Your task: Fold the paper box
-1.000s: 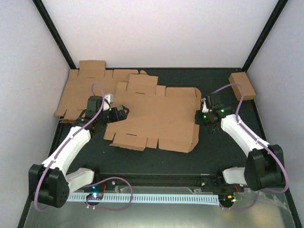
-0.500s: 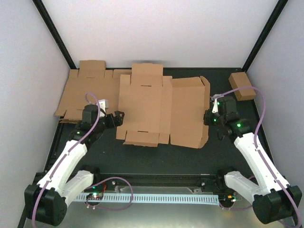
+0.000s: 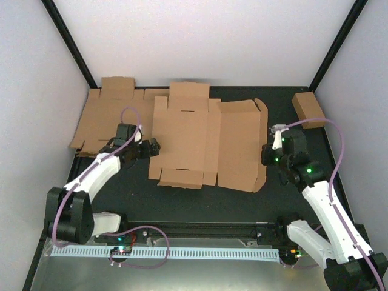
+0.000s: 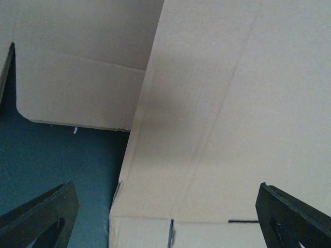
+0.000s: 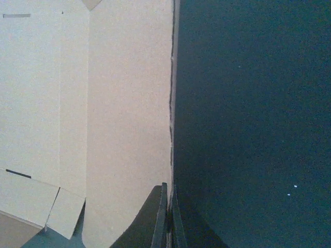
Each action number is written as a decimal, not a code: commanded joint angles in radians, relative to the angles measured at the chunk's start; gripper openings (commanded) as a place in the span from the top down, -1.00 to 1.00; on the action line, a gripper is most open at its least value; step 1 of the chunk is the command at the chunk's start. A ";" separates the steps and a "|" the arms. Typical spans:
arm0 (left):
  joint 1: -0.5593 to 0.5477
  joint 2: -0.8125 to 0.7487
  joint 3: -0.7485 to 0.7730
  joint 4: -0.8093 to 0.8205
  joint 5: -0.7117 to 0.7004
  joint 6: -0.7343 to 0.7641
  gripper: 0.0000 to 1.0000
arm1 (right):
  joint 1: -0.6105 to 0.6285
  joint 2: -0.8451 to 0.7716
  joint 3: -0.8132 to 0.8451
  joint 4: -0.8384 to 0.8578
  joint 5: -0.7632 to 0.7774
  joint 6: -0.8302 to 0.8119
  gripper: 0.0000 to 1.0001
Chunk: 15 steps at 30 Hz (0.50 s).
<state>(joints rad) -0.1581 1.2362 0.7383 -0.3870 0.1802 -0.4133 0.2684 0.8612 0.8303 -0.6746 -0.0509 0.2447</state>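
Note:
The paper box (image 3: 203, 142) lies unfolded as a flat brown cardboard sheet in the middle of the black table. Its right end flap (image 3: 262, 142) is tipped up. My right gripper (image 3: 267, 155) is shut on that flap's edge. In the right wrist view the cardboard edge (image 5: 172, 103) runs down between the closed fingertips of the right gripper (image 5: 169, 217). My left gripper (image 3: 153, 147) stands open at the sheet's left edge. In the left wrist view the left gripper (image 4: 165, 222) has its fingers (image 4: 46, 212) wide apart over the paper box (image 4: 217, 129), touching nothing.
A second flat cardboard sheet (image 3: 109, 115) lies at the back left, partly under the paper box. A small closed brown box (image 3: 308, 110) sits at the back right corner. White walls with black corner posts close in the table.
The paper box has swung from askew to square and shifted right with my right gripper on its edge. The left gripper stayed open by the left edge, and its arm has shifted.

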 commanded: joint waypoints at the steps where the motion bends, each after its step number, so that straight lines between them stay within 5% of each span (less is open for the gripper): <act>1: 0.010 0.108 0.069 0.088 -0.016 0.041 -0.92 | 0.002 -0.025 -0.023 0.048 -0.035 -0.015 0.92; 9: 0.043 0.268 0.129 0.249 0.096 0.080 -0.91 | 0.002 0.026 0.004 0.045 -0.078 -0.025 0.92; 15: 0.112 0.312 0.115 0.320 0.307 0.058 -0.84 | 0.002 0.031 0.007 0.034 -0.083 -0.021 0.92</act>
<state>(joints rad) -0.0811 1.5272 0.8291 -0.1539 0.3313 -0.3588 0.2684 0.8936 0.8120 -0.6559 -0.1154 0.2405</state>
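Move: The paper box lies opened out under the left hand. The middle of its left strip is about 7 cm ahead and 7 cm below, with the near flap 7 cm back and 9 cm to the right. The far flap is some 23 cm ahead and 12 cm right. The right hand already grips the raised right edge; the box's main panel is roughly 27 cm left, 5 cm ahead and 14 cm below it. The open left hand sweeps forward about 6 cm, dipping low over the left strip; the right keeps its pinch. ##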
